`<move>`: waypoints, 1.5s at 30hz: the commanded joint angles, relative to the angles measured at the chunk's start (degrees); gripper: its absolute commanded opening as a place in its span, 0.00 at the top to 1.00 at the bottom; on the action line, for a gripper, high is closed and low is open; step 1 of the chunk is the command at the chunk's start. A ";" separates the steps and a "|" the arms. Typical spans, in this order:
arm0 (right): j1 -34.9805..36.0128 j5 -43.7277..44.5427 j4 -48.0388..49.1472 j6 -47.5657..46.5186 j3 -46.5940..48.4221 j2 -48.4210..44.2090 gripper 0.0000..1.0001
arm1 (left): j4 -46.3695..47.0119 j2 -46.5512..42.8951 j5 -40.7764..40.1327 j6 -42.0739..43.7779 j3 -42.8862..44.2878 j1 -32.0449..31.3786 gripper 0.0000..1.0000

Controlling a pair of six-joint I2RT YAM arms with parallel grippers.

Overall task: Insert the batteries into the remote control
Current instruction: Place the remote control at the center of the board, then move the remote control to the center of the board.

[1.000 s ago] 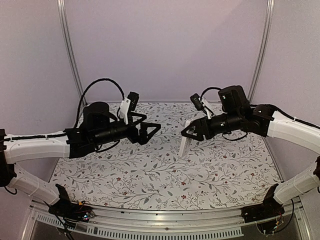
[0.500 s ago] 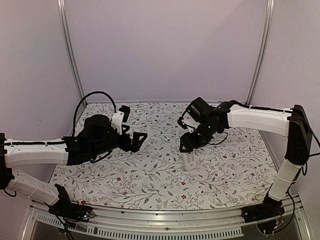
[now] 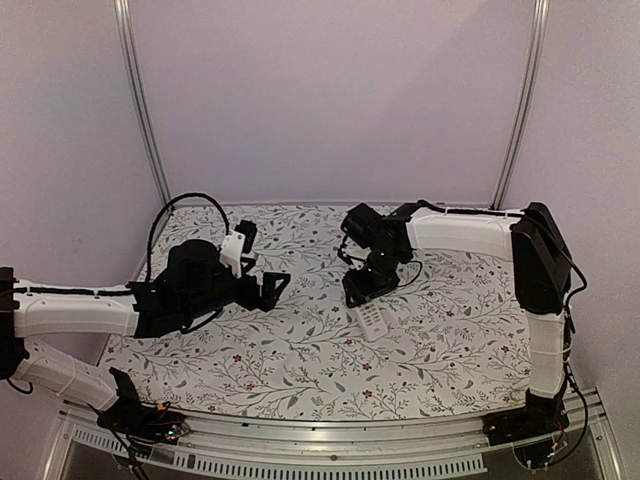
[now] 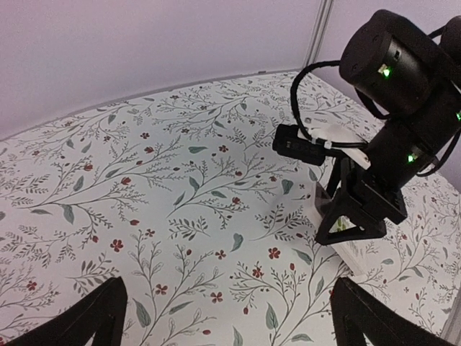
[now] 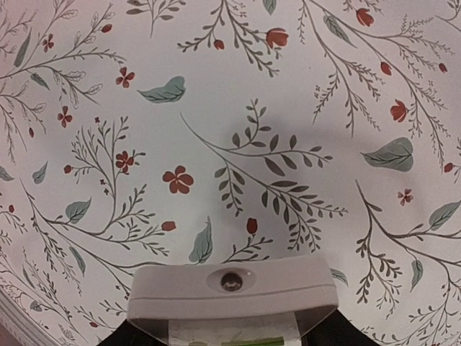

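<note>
The white remote control (image 3: pixel 371 322) slants down to the flowered cloth at mid-table, buttons facing up. My right gripper (image 3: pixel 362 294) is shut on its upper end. In the right wrist view the remote's end face (image 5: pixel 232 287) with a small dark lens fills the bottom, between my right gripper's (image 5: pixel 230 336) dark fingers. Whether its lower end touches the cloth I cannot tell. My left gripper (image 3: pixel 272 288) hovers open and holds nothing, a hand's width left of the remote. The left wrist view shows the remote (image 4: pixel 352 254) under the right gripper (image 4: pixel 358 216). The batteries are out of view.
The flowered cloth (image 3: pixel 300 360) covers the whole table. Metal frame posts (image 3: pixel 140 110) (image 3: pixel 518 110) rise at the back corners before a plain wall. A metal rail (image 3: pixel 330 440) runs along the near edge between the arm bases.
My right arm swung down and leftward, bringing the remote from held high to low at the cloth. My left gripper sank a little and stayed open.
</note>
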 commanded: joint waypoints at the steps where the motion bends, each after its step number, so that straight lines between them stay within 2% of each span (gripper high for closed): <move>1: 0.44 3.99 -3.32 -0.36 4.60 6.85 0.74 | 1.98 0.75 -2.67 0.95 -0.78 1.64 0.00; 8: 0.44 5.74 -3.95 1.26 8.92 11.29 0.67 | 4.14 1.74 -2.63 0.73 -1.58 3.29 0.00; 13: 0.39 4.00 -3.62 2.01 9.46 12.46 0.52 | 5.65 2.36 -1.90 0.52 -2.07 4.17 0.00; 19: 0.45 -0.21 -1.41 2.52 8.00 11.10 0.38 | 5.70 2.54 -1.43 0.82 -2.10 4.84 0.00; 27: -0.08 -1.03 1.88 2.72 5.68 7.58 0.20 | 5.51 2.38 -0.54 1.09 -1.77 5.37 0.00; 32: -3.63 -1.68 8.31 2.17 -4.38 -2.04 0.19 | 3.97 2.47 0.01 1.18 -1.09 5.37 0.01; 37: -7.64 2.55 12.80 -0.31 -15.47 -11.97 0.20 | 2.64 1.87 -0.20 1.26 -0.68 5.48 0.01; 40: -7.91 11.27 12.32 -2.24 -17.86 -14.05 0.20 | 1.82 1.77 -0.22 1.35 -0.19 5.46 0.01; 45: -7.87 15.83 10.93 -4.29 -18.48 -12.72 0.20 | 0.23 2.02 -0.21 1.44 1.25 5.46 0.00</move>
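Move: The right hand still grips the remote control from above, across its green buttons, with the keypad end pointing back and to the right. The bare spot on the board where it is to lie is roughly 4 cm below that hand, about 1 cm back and 2 cm to its right. From the empty left hand that spot is some 19 cm to the right, about level fore and aft, and roughly 15 cm lower. No other loose thing lies nearby. The right hand lowers the remote control about 4 cm to the board, edging forward a little, then parts its fingers from just over half open to some four fifths and lets go. It then rises off and swings away to the right by about 11 cm and slightly forward, the wrist tilting some 15 degrees, while the empty, open left hand drifts about 3 cm forward and left, away from the remote. ##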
